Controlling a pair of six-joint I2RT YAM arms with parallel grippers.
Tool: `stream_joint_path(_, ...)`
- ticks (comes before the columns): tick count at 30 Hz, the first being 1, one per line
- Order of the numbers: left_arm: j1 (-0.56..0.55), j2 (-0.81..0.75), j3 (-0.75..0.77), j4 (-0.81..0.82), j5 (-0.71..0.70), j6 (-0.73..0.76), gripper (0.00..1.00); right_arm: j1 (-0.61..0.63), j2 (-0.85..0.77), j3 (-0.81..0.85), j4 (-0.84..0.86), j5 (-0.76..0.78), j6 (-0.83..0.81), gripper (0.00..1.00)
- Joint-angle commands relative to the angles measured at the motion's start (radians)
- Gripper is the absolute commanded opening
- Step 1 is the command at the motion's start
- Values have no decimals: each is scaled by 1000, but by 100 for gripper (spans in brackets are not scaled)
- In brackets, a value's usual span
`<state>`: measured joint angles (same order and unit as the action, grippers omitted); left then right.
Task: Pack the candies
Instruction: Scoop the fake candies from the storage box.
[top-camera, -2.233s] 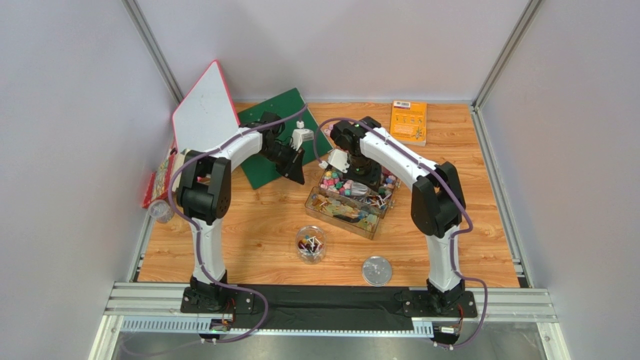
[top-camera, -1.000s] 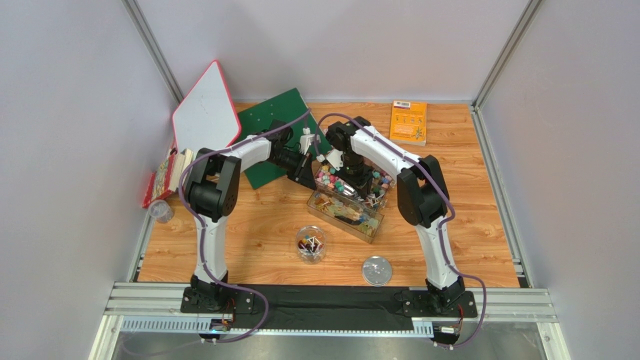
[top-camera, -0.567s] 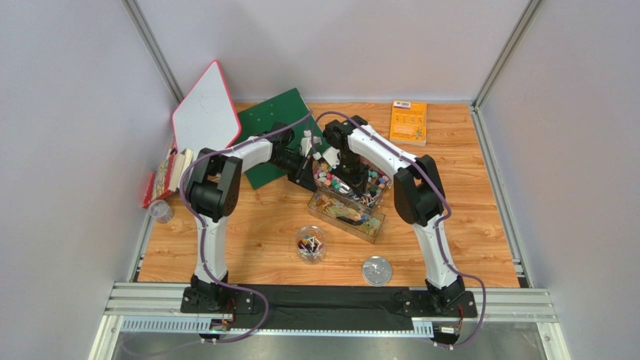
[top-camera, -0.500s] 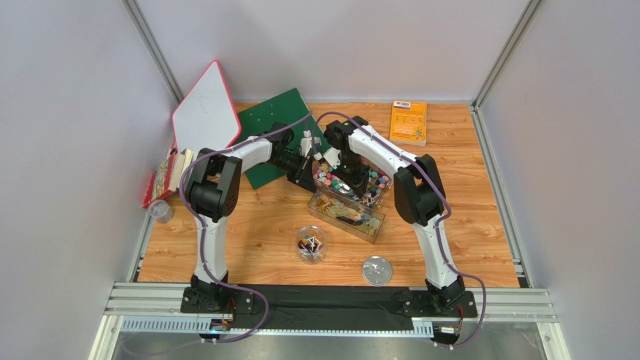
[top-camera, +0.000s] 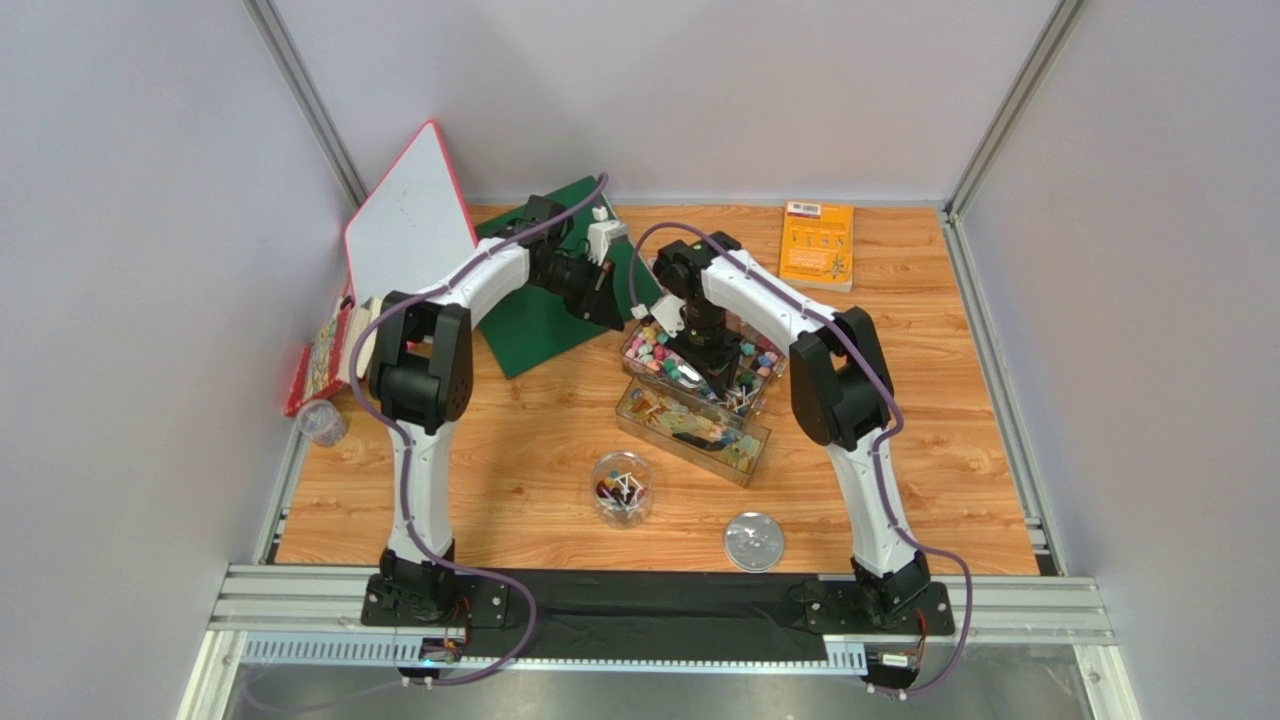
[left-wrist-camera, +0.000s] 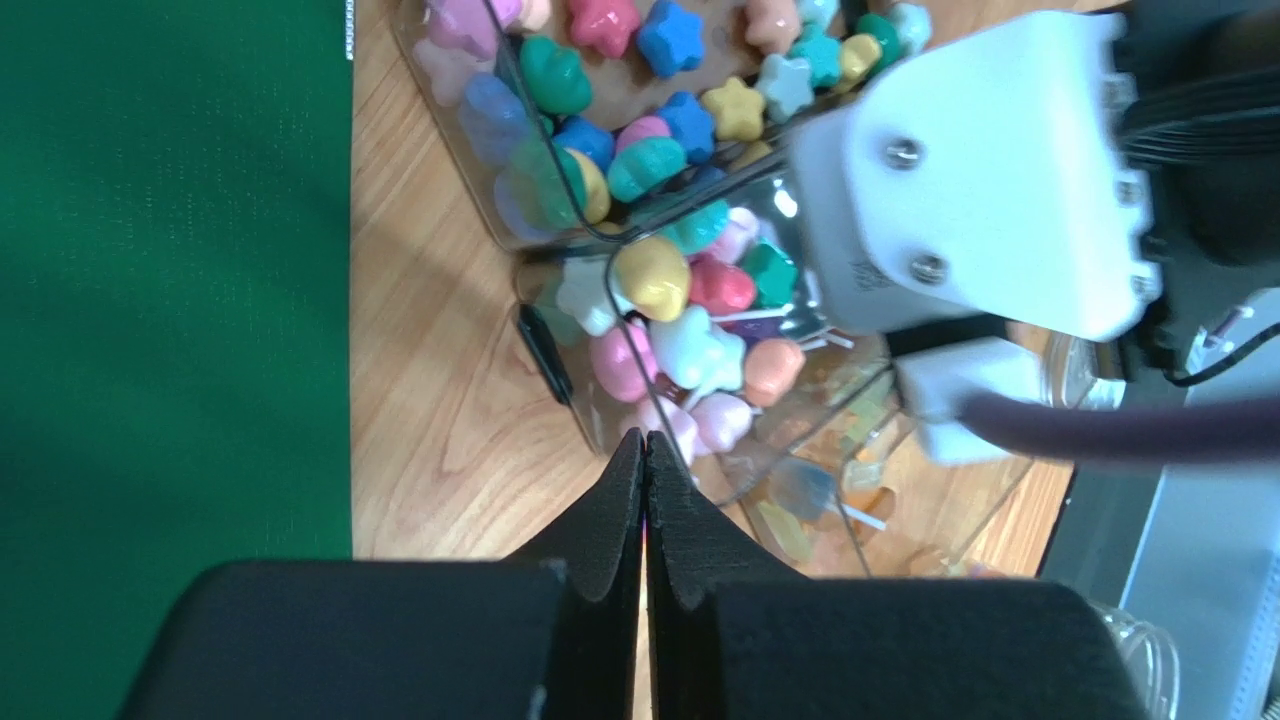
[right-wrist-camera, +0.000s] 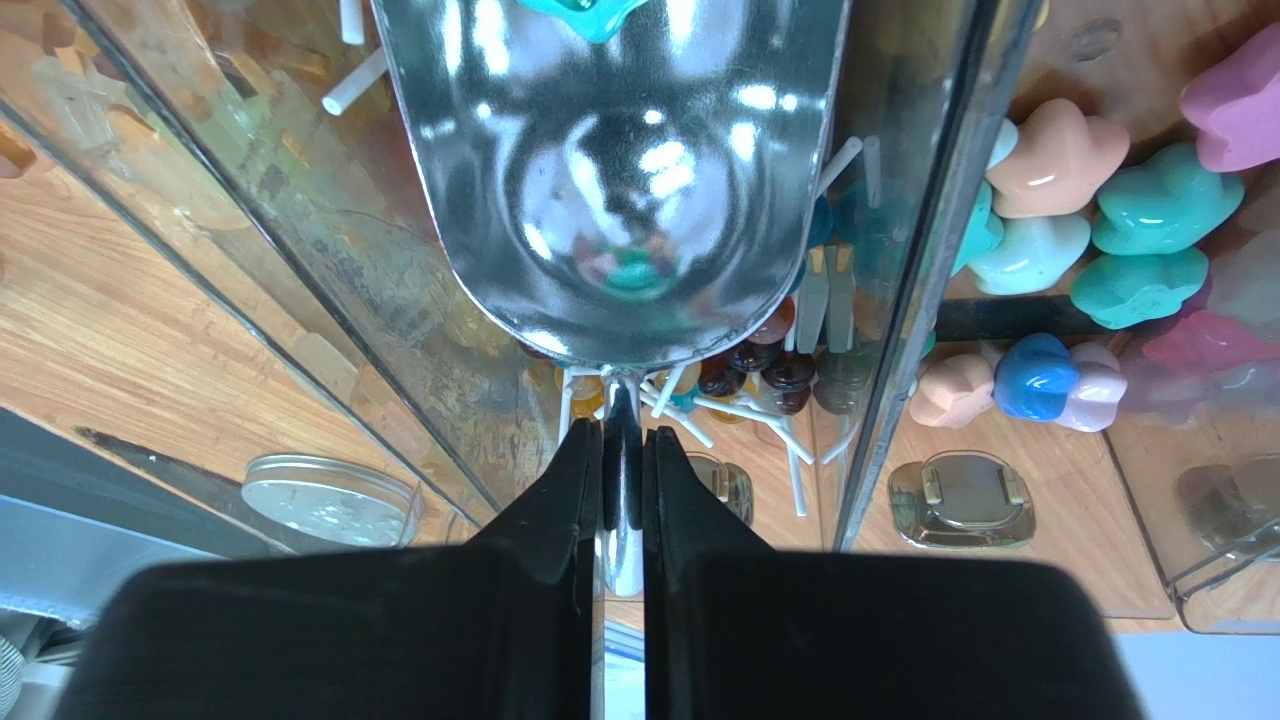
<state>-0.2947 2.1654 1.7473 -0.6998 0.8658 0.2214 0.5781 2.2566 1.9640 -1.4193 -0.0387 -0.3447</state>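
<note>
The candies (left-wrist-camera: 661, 285) are small pastel sweets heaped in one compartment of a clear plastic box (top-camera: 733, 432); in another lie sweets on white sticks (right-wrist-camera: 751, 393). My right gripper (right-wrist-camera: 613, 435) is shut on the handle of a metal scoop (right-wrist-camera: 616, 165), whose bowl is down inside the box with one teal candy (right-wrist-camera: 579, 8) at its far edge. In the top view the right gripper (top-camera: 694, 360) hangs over the box. My left gripper (left-wrist-camera: 645, 438) is shut on nothing, just off the box's left wall, above the green mat (top-camera: 526, 323).
A small clear jar (top-camera: 622, 488) holding a few sweets stands in front of the box, its round lid (top-camera: 753, 542) to the right. An orange booklet (top-camera: 818, 243) lies at the back right. A red-edged white board (top-camera: 409, 225) leans at the back left.
My left gripper has pulled back from the box's left wall toward the rear and shut. The right gripper has stayed over the box with the scoop.
</note>
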Motion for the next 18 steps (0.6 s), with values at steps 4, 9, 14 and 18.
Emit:
stream_joint_path(4,-40,103,37,-13,15,-11,0,0,24,49,-75,-24,18,0)
stream_joint_path(9,-63,116,29,11,39,-34,0,6,49,82,-70,-18,23,0)
stream_joint_path(14,-103,116,26,22,53,-48,0,22,81,148,-64,-21,36,0)
stream_joint_path(18,-123,111,3,40,65,-63,0,32,98,180,-58,-36,50,0)
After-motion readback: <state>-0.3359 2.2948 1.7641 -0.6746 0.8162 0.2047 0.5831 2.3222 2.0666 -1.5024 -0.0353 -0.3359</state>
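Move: The storage box's near-left end is just beside the left hand's closed tips, about 2 cm right, 2 cm back and 6 cm lower; the green board's middle is some 10 cm ahead and 7 cm left. The heap of star candies lies about 5 cm right and 3 cm back of that hand. From the right hand the heap is 9 cm left and 5 cm ahead, the scoop's bowl 6 cm left and 2 cm ahead, the gummy tray 4 cm left and 5 cm back. The left hand, fingers already shut, drops quickly about 5.5 cm beside the storage box's left end, then stops sinking and creeps the last half centimetre to the right, about 1 cm rightward in all, where its tips seem to bear on that end. Meanwhile the right hand keeps its grip on the scoop's handle and stays practically in place over the box, the bowl still down in the tray with its mouth towards the star candies. ##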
